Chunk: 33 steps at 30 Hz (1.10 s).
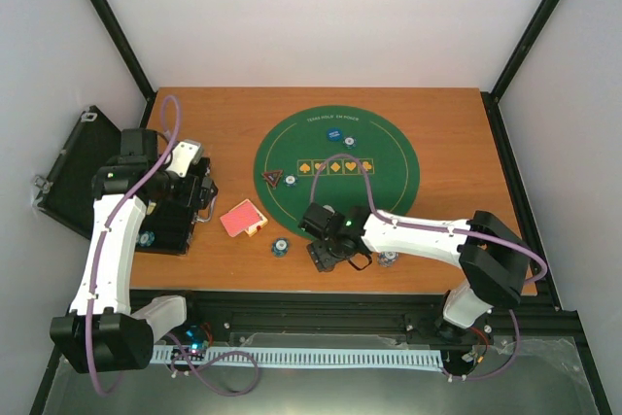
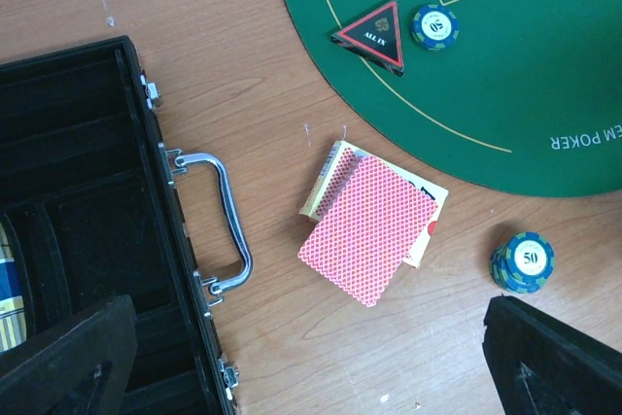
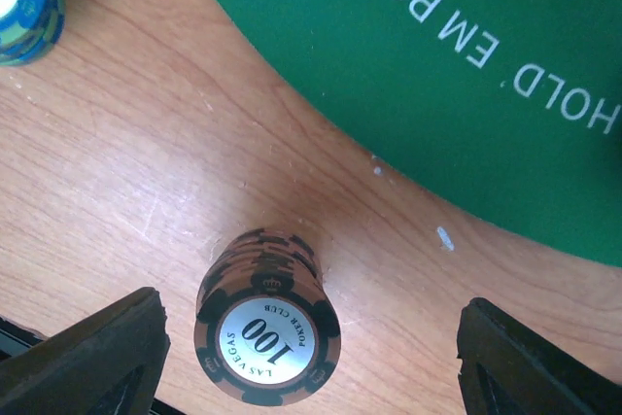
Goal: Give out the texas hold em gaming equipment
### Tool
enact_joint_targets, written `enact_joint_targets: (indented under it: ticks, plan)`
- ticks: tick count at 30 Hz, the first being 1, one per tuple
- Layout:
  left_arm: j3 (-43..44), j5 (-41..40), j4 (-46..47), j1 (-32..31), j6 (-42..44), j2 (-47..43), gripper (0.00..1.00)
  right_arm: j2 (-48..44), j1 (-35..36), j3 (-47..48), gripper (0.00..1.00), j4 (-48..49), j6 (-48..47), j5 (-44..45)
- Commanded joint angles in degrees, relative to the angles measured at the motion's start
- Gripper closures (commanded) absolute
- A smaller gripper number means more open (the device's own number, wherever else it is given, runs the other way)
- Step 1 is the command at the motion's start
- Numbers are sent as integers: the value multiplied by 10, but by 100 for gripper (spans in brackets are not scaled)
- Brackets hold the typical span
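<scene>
A stack of brown "100" poker chips (image 3: pixel 267 332) stands on the wood just off the green mat (image 3: pixel 466 75). My right gripper (image 3: pixel 311 368) is open around it, and neither of the fingers (image 3: pixel 97 366) touches it. In the top view that gripper (image 1: pixel 337 256) covers the stack. A blue-green chip stack (image 3: pixel 24 2) (image 1: pixel 281 246) (image 2: pixel 525 261) stands to its left. Red-backed cards (image 2: pixel 374 225) (image 1: pixel 243 218) lie in a neat deck beside the case. The black triangle marker (image 2: pixel 374 36) and a single chip (image 2: pixel 434 26) rest on the mat edge. My left gripper (image 2: pixel 306 371) (image 1: pixel 201 203) hangs open and empty between case and cards.
The black hinged case (image 2: pixel 78 221) (image 1: pixel 87 167) lies open at the left with its metal handle (image 2: pixel 224 221) facing the cards. A blue button disc (image 1: pixel 332 133) and a chip (image 1: pixel 349 141) sit far on the mat. A pale chip stack (image 1: pixel 388 259) stands beside the right arm.
</scene>
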Motion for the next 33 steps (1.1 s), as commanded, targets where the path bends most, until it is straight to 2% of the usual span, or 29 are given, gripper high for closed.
enact_joint_targets:
  ticks: [1,8,17,28,33]
  plan:
    - [22,4,-7,4,8,-4,0,4,6,-14,19,20,15,-15]
    - [20,4,-5,4,9,-3,0,14,9,-28,25,36,17,-30]
    - [20,2,-4,4,9,-3,0,24,10,-30,37,49,19,-35]
    - [18,0,-2,4,8,-2,0,19,10,-32,54,46,20,-30]
    - [18,1,-2,3,9,-2,0,18,9,-32,68,44,22,-26]
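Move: The brown 100 chip stack is almost directly under the open right hand, its middle roughly 1 cm back, 1 cm left and 3 cm below. About 11 cm left of that stack and 3 cm farther out stands the blue 50 stack; the pale chip stack is some 14 cm to its right and 1 cm farther out. The green mat's centre lies about 20 cm ahead of the right hand and 1 cm right. From the left hand the brown stack is about 12 cm back, 27 cm right and 19 cm below. The right hand's fingertips come to pinch the upper part of the brown chip stack from both sides. The hand first sinks about 2 cm and eases 1 cm back towards the stack, with a very slight tilt, then holds still while the fingers go on closing from wide open to under half. ##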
